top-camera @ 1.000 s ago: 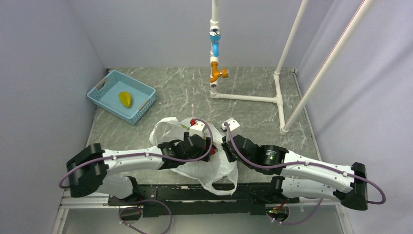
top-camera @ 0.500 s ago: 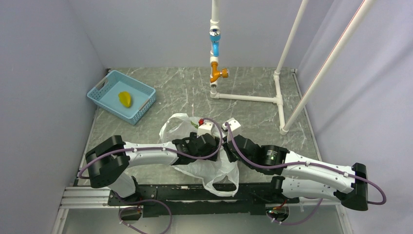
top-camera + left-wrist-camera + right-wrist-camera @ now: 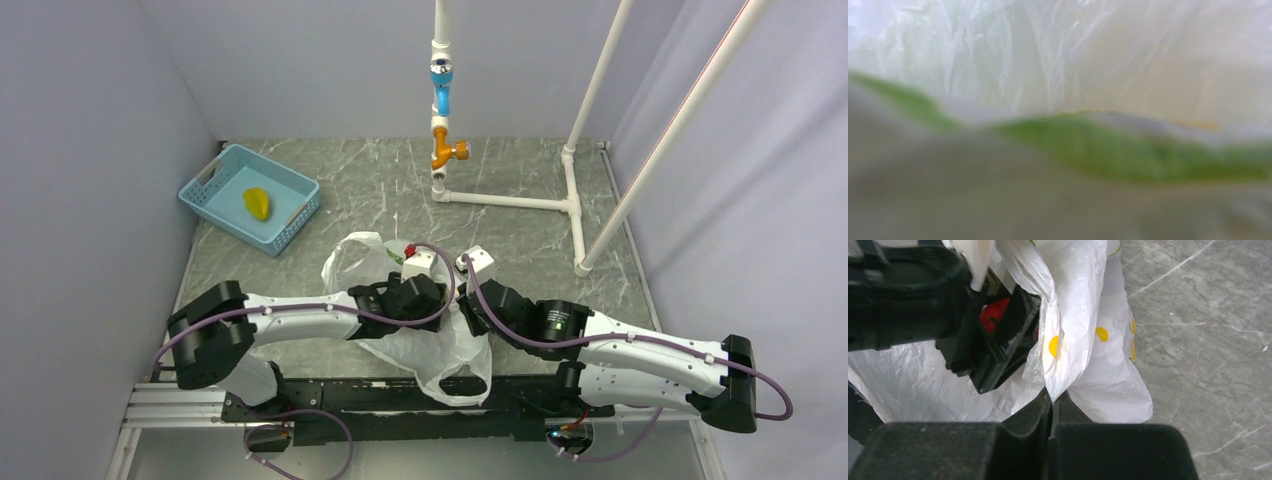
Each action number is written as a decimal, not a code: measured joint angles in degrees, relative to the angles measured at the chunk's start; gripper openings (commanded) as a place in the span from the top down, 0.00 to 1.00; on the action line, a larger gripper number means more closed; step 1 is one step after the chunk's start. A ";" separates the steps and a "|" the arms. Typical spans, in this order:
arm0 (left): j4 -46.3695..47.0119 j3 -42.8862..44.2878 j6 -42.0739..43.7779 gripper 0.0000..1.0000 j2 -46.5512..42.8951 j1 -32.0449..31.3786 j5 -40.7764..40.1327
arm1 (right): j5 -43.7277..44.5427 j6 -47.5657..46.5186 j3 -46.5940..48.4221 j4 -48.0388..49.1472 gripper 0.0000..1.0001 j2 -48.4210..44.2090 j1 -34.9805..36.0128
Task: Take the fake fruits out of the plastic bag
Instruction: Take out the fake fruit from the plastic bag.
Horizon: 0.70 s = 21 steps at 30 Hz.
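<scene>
The plastic bag (image 3: 430,350) lies crumpled between my two arms near the front edge. My right gripper (image 3: 1052,397) is shut on a fold of its film (image 3: 1063,355), holding that side up. My left gripper (image 3: 435,303) reaches into the bag's mouth with its jaws apart. From the right wrist, a red fake fruit (image 3: 994,315) shows between the left gripper's black fingers (image 3: 1008,340); I cannot tell whether they touch it. The left wrist view shows only blurred white film (image 3: 1073,60) and a green smear (image 3: 1128,155). A yellow fake fruit (image 3: 257,203) lies in the basket.
A blue lattice basket (image 3: 215,190) sits at the back left by the wall. A white pipe frame (image 3: 510,200) with an orange tap (image 3: 447,152) stands at the back centre and right. Grey walls close in on both sides.
My left arm has moved slightly right and down in the bag's mouth, and the bag's far loop has shifted with it. The right gripper has kept its hold without moving.
</scene>
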 measured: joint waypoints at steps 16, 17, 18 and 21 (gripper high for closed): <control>-4.83 -2.43 2.67 0.69 -26.47 0.00 3.06 | -1.53 0.07 -0.76 1.53 1.00 1.64 0.00; -5.33 -2.64 2.78 0.69 -27.85 0.00 3.67 | -1.64 0.07 -0.76 1.86 1.00 1.64 0.02; -6.01 -2.86 3.15 0.69 -29.35 0.00 4.28 | -1.66 0.07 -0.76 2.23 1.00 1.64 0.00; -8.85 -2.84 3.76 0.70 -33.70 0.02 5.53 | -1.70 0.07 -0.83 3.23 1.00 1.68 0.02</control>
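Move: Inside the bag, the left hand already holds the red tomato. The blue basket it is bound for lies roughly 44 cm to its left and 29 cm ahead, about level, with the yellow fruit lying in it near the middle. The bag rim pinched by the right fingers is some 6 cm right, 3 cm back and 8 cm up from the left hand. From the right hand the basket is about 50 cm left, 32 cm ahead and 8 cm lower. Lifting steeply, the left hand draws the gripped tomato about 14 cm up out of the bag, past the right fingers, bearing some 4 cm left and nearly as far back late in the rise. Its wrist rolls about 20 degrees, left side down, and the fingers keep their hold. The right hand stays near its place, still pinching the bag's rim. ##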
